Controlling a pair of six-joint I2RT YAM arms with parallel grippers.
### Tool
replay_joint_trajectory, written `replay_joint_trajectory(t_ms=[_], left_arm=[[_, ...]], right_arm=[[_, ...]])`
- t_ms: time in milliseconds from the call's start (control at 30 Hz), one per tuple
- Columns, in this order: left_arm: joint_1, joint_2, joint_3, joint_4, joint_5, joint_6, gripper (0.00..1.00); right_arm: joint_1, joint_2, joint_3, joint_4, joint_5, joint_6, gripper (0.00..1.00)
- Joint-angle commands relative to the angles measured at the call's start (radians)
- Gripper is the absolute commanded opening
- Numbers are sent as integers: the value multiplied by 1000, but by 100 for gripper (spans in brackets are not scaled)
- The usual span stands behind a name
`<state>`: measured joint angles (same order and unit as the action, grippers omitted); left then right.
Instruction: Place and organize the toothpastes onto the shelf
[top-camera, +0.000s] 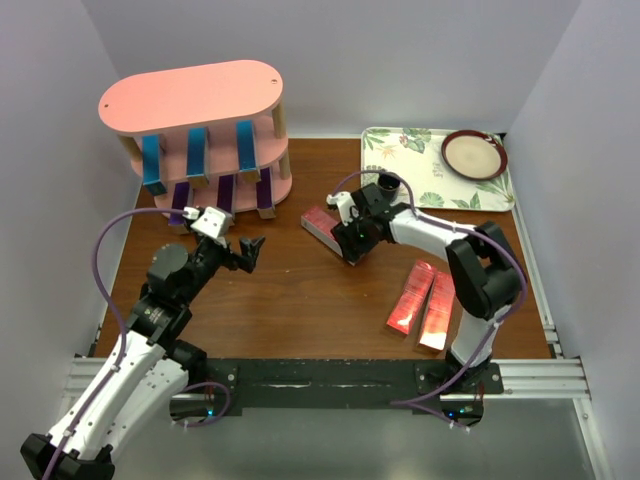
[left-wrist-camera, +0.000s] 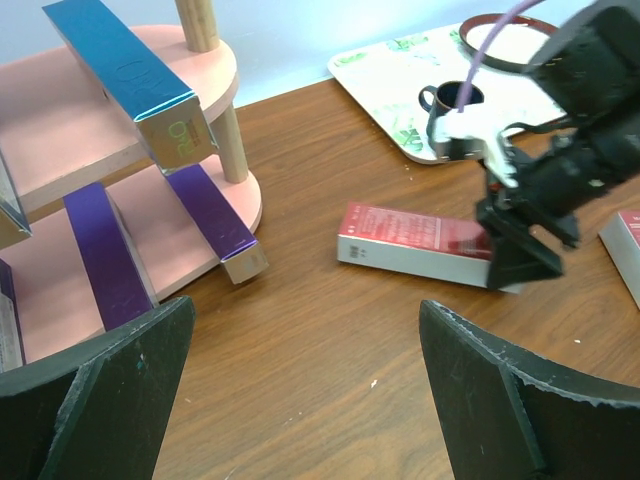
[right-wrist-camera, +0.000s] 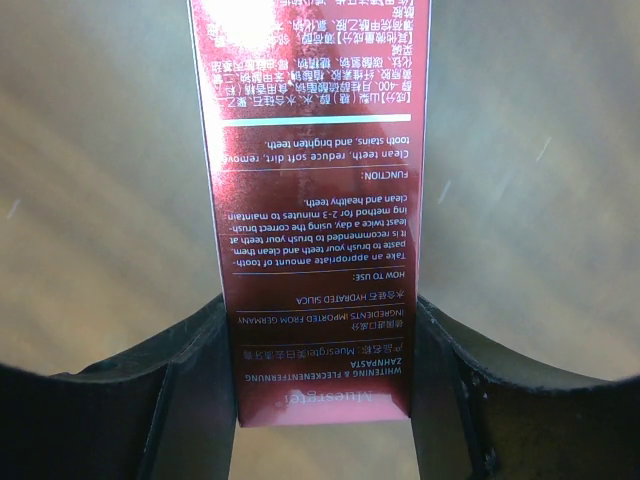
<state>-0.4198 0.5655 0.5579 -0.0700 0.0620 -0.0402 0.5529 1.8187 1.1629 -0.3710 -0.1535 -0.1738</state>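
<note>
One red toothpaste (top-camera: 322, 224) (left-wrist-camera: 400, 240) (right-wrist-camera: 315, 200) lies flat on the table right of the shelf. My right gripper (top-camera: 350, 240) (right-wrist-camera: 322, 390) is shut on its near end, a finger pressed to each long side. Two more red toothpastes (top-camera: 410, 297) (top-camera: 438, 310) lie side by side at the front right. The pink shelf (top-camera: 190, 95) (left-wrist-camera: 60, 130) holds three blue toothpastes (top-camera: 196, 152) (left-wrist-camera: 130, 85) on its middle board. Three purple ones (top-camera: 226, 193) (left-wrist-camera: 210, 215) rest on the bottom board. My left gripper (top-camera: 248, 250) (left-wrist-camera: 310, 380) hovers open and empty before the shelf.
A floral tray (top-camera: 400, 150) at the back right carries a brown-rimmed plate (top-camera: 474, 154). A black mug (top-camera: 390, 183) (left-wrist-camera: 455, 100) stands at the tray's near corner, just behind my right wrist. White walls close in the table on both sides.
</note>
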Motion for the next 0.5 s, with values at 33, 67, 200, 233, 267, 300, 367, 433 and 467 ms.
replay_joint_trajectory(t_ms=[33,67,200,233,267,300,367,433,467], left_arm=[[7,0,-6,26,41,25,100],[7,1,-9,27,45,26,100],[7,19,-10,32,65,14,100],[7,25,-4,20,68,11,100],[7,39,8,13,74,10,100],[9,45,13,9,78,0,100],[7,59,22,16,85,-27,100],[7,68,39,-2,108,-85,100],[7,76,66,-17,116,-145,100]], right_arm=[[-4,-176,-109,58,-90,117,34],[-4,-221,-121,50,-96,125,34],[-4,-364,-195,40,-124,146,34],[-2,-390,-206,37,-123,146,34],[1,-450,-215,32,-112,146,34],[4,-475,-232,29,-103,146,34],[28,-516,-242,27,-69,143,33],[60,-552,-244,17,-37,122,33],[105,-556,-244,11,16,114,33]])
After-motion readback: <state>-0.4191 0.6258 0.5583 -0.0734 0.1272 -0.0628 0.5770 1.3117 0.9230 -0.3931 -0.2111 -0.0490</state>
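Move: The red toothpaste box, already pinched near its near end by the right fingers, has its middle about 11 cm ahead of the open left hand, 14 cm to its right and 21 cm below. From the right hand, the left gripper waits some 19 cm left, 9 cm back and 20 cm higher; the mug is about 15 cm ahead and 8 cm right, the nearer loose red box 12 cm back and 11 cm right, both at about its height. The red toothpaste box, kept pinched in the right fingers, is drawn back about 6 cm and then carried up, faster and faster, some 10 cm in all, nearing the left gripper's level. The right wrist rolls so its left side rises roughly 15 degrees. Late on, the left hand, fingers staying wide open, sinks and shifts right a little. ##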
